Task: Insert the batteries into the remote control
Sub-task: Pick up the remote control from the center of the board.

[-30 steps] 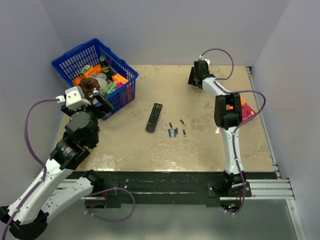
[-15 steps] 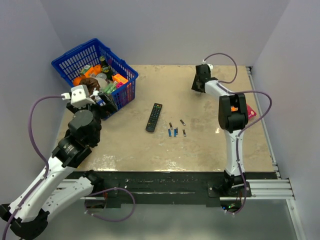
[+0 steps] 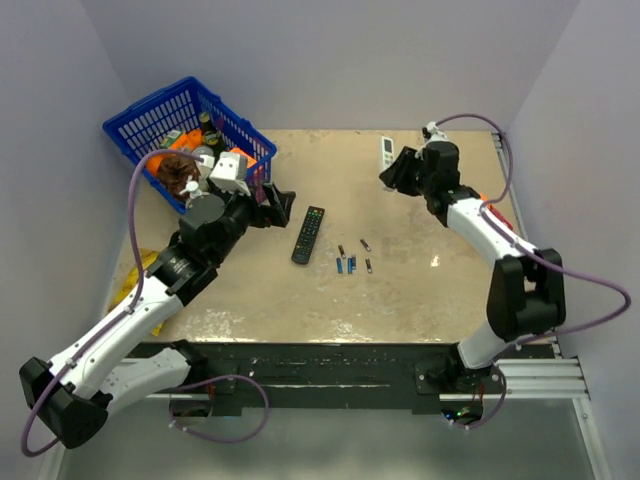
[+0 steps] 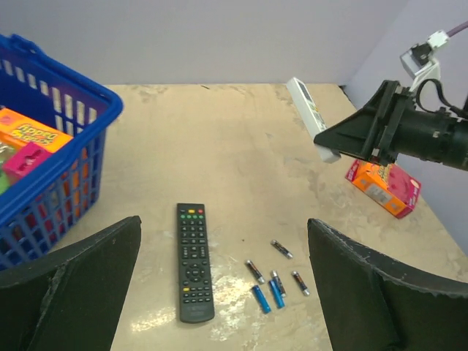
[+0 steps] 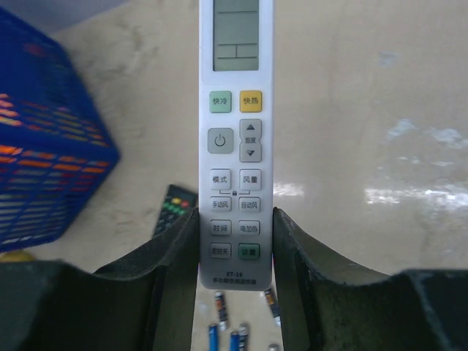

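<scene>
The white remote control [image 5: 235,131] is lifted off the table with its button face up, my right gripper [image 5: 235,241] shut on its lower end. In the top view the remote control [image 3: 389,150] sticks out past the right gripper [image 3: 402,172] at the back of the table. Several batteries [image 3: 352,260], two blue and the others dark, lie loose mid-table; they also show as batteries [image 4: 274,281] in the left wrist view. My left gripper [image 4: 224,223] is open and empty, hovering left of them with the black remote [image 4: 194,263] ahead of it.
A blue basket [image 3: 150,115] full of packaged goods stands at the back left, its wall [image 4: 66,168] close to my left fingers. The black remote [image 3: 308,234] lies left of the batteries. An orange-pink box [image 4: 384,186] lies by the right edge.
The right gripper has closed on the white remote and lifted it, its arm swinging out to the right. The left arm has moved from the basket toward the table's middle.
</scene>
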{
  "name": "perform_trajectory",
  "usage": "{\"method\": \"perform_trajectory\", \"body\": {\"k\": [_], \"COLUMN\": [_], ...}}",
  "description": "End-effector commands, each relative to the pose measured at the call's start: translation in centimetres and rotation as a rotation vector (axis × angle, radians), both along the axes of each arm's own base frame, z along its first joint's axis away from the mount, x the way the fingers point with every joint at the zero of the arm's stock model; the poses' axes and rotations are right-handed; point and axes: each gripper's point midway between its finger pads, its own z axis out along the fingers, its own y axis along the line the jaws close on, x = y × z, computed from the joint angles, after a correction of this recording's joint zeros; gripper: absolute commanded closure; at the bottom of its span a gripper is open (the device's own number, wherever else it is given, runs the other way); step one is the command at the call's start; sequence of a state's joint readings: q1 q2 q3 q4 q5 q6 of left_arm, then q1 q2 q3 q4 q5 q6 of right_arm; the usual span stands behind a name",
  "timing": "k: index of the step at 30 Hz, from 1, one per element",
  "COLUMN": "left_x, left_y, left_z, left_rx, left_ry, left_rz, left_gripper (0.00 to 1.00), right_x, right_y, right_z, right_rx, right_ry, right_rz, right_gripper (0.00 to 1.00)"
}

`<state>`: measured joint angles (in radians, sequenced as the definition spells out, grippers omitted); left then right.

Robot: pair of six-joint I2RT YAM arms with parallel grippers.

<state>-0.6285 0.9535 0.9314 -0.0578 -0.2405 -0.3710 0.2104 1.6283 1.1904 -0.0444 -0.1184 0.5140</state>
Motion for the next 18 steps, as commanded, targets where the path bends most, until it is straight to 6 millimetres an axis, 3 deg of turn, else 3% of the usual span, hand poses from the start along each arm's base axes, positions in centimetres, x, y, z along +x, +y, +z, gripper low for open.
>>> {"method": "perform_trajectory", "body": {"k": [1, 3, 4, 5, 9, 14, 18], "left_x": [-0.1, 0.2, 0.2, 0.4, 0.6, 0.8, -1.0], "left_y": [-2.5, -3.0, -3.1, -3.3, -4.2, -4.8, -6.3], "left_z": [4.7, 5.4, 5.6, 5.5, 6.8, 7.4, 8.5], "left_rx": [-0.14, -0.191, -0.208, -0.222, -0.368, -0.576, -0.646], "left_ry": [-0.129, -0.141, -0.145, -0.145, -0.166, -0.159, -0.213], "left_rz": [-0.116, -0.12, -0.124, -0.127, -0.202, -0.353, -0.524], "left_gripper": [0.0, 0.0, 0.0, 0.0, 0.0, 0.0, 0.0], "right_x": [-4.2, -6.2, -7.7, -8.7, -12.4, -16.0, -18.2], "right_y": [5.1, 6.2, 6.9, 7.0, 9.0, 11.3, 13.2], "right_z": [7.1, 11.0, 11.1, 13.6, 16.8, 19.1, 19.6], "right_rx": [0.25, 0.314, 0.365, 0.396, 0.511, 0.619, 0.663], "right_ry": [-0.189, -0.305, -0.295, -0.375, -0.443, -0.482, -0.486], "right_rz": [0.25, 0.326, 0.371, 0.401, 0.535, 0.686, 0.794], "right_gripper": [0.87, 0.88, 0.89, 0.89, 0.9, 0.9, 0.9]}}
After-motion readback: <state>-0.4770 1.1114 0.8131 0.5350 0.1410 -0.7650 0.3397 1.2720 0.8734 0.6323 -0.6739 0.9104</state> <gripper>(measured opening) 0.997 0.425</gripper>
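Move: Already pinched in the right fingers, the white remote's middle lies about 20 cm ahead of the left hand, 29 right and 10 lower. From the right hand, the open left gripper is some 16 cm back, 29 left and 14 up; the black remote lies about 5 back, 23 left and 17 below; the batteries some 11 back, 11 left, equally low. Right hand lifts the white remote about 15 cm, back and left towards the open left gripper, which rolls. ##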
